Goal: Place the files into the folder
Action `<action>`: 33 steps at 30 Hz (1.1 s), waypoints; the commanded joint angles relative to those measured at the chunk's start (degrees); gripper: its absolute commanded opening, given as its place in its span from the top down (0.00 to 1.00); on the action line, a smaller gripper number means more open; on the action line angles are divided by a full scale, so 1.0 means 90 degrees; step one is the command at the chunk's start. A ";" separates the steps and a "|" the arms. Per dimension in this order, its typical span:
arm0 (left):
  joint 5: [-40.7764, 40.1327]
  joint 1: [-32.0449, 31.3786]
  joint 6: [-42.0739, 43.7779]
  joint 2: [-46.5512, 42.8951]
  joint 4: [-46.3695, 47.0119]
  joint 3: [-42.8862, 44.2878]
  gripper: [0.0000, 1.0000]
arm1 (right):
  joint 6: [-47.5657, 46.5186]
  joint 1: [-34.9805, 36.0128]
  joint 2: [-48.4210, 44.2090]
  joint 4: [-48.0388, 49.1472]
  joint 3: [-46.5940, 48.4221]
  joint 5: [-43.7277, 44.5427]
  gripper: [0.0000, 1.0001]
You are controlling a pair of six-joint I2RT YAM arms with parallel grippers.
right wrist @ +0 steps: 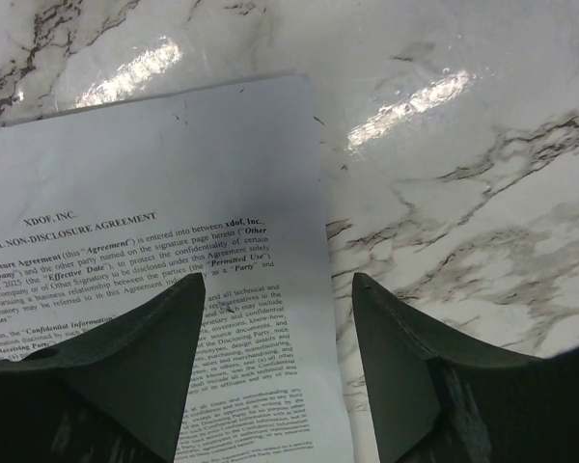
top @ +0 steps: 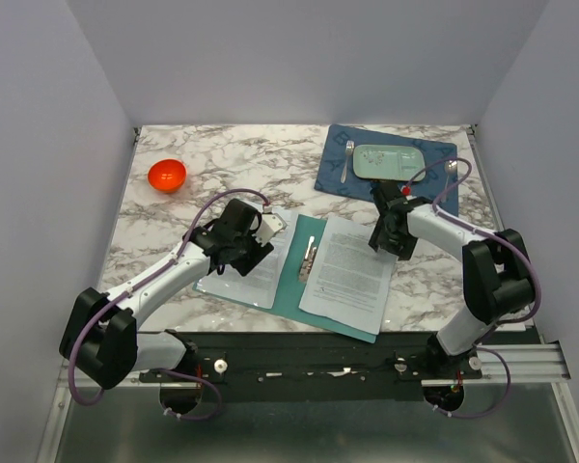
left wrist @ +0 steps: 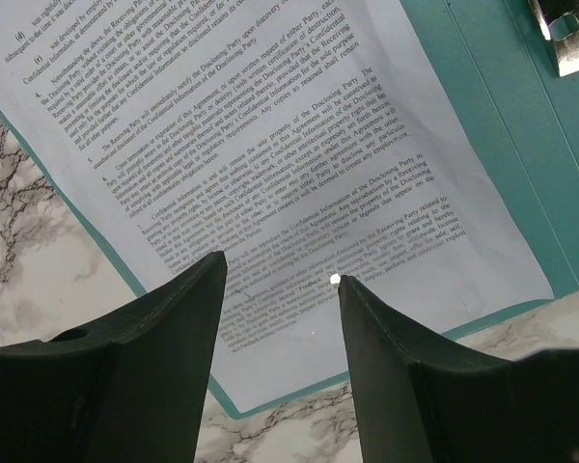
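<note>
The teal folder (top: 292, 275) lies open on the marble table, with a metal clip (top: 309, 257) at its spine. One printed sheet of the files (top: 262, 278) rests on the left leaf and another (top: 349, 275) on the right leaf. My left gripper (top: 241, 246) hovers over the left sheet (left wrist: 270, 145), open with nothing between its fingers; the folder's edge (left wrist: 482, 145) and clip (left wrist: 569, 39) show beside it. My right gripper (top: 388, 243) stands open over the right sheet's upper right edge (right wrist: 174, 241), one finger over the paper and one over the marble.
An orange bowl (top: 167, 175) sits at the back left. A dark blue placemat (top: 336, 174) at the back right carries a pale green tray (top: 396, 161) and a fork (top: 346, 159). Grey walls enclose the table on three sides.
</note>
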 commanded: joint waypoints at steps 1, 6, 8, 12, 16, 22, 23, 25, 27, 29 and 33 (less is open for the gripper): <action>-0.0069 -0.0042 0.0016 -0.0112 -0.0007 -0.0051 0.36 | 0.0149 -0.0016 -0.0041 0.0487 -0.0351 -0.0451 0.29; -0.0069 -0.0033 0.0035 -0.0122 -0.0027 0.0007 0.36 | 0.0266 0.0013 -0.0109 0.0848 -0.0616 -0.0812 0.30; -0.0069 -0.0033 0.0035 -0.0112 -0.0046 0.0017 0.36 | 0.0267 0.0043 -0.0139 0.0917 -0.0684 -0.0861 0.30; -0.0069 -0.0042 0.0035 -0.0083 -0.0047 -0.0012 0.36 | 0.0208 0.0208 -0.0197 0.0985 -0.0743 -0.0852 0.32; -0.0069 -0.0042 0.0055 -0.0044 -0.0027 -0.0032 0.36 | 0.0169 0.0355 -0.0285 0.0956 -0.0743 -0.0813 0.33; -0.0069 -0.0033 0.0006 0.0044 0.0002 -0.0041 0.36 | 0.0120 0.0580 -0.0500 0.0810 -0.0714 -0.0686 0.33; -0.0069 -0.0033 0.0006 0.0054 0.0002 -0.0022 0.36 | 0.0120 0.0590 -0.0519 0.0819 -0.0704 -0.0696 0.33; -0.0079 -0.0042 -0.0004 0.0064 0.0002 -0.0003 0.36 | 0.0140 0.0668 -0.0539 0.0790 -0.0694 -0.0705 0.33; -0.0069 -0.0042 0.0006 0.0064 0.0002 0.0007 0.36 | 0.0188 0.0745 -0.0568 0.0703 -0.0675 -0.0725 0.33; -0.0069 -0.0042 -0.0004 0.0063 0.0012 -0.0012 0.36 | 0.0247 0.0804 -0.0598 0.0683 -0.0636 -0.0725 0.33; -0.0069 -0.0042 -0.0023 0.0073 0.0002 -0.0032 0.36 | 0.0315 0.0931 -0.0627 0.0595 -0.0587 -0.0744 0.33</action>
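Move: The right hand hovers about 2 cm above the right-hand file, just inside that file's right edge, with the right finger outside it over bare table; the file's middle is roughly 10 cm to the left and 6 cm back. The folder's metal clip lies some 22 cm left and 2 cm back, and the left file's middle about 38 cm left and 1 cm back. From the idle left hand, the right file's middle is around 25 cm right, 3 cm back and 7 cm lower. The right hand first dips a good 1.5 cm with its fingers still spread, leaning so its right finger sits lower, just outside the file's right edge. It then sweeps about 5.5 cm left and some 2 cm back towards the clip, the right finger pushing the file's edge along over the folder, while the hand turns slightly counter-clockwise and eases up about 1 cm late in the stroke. ##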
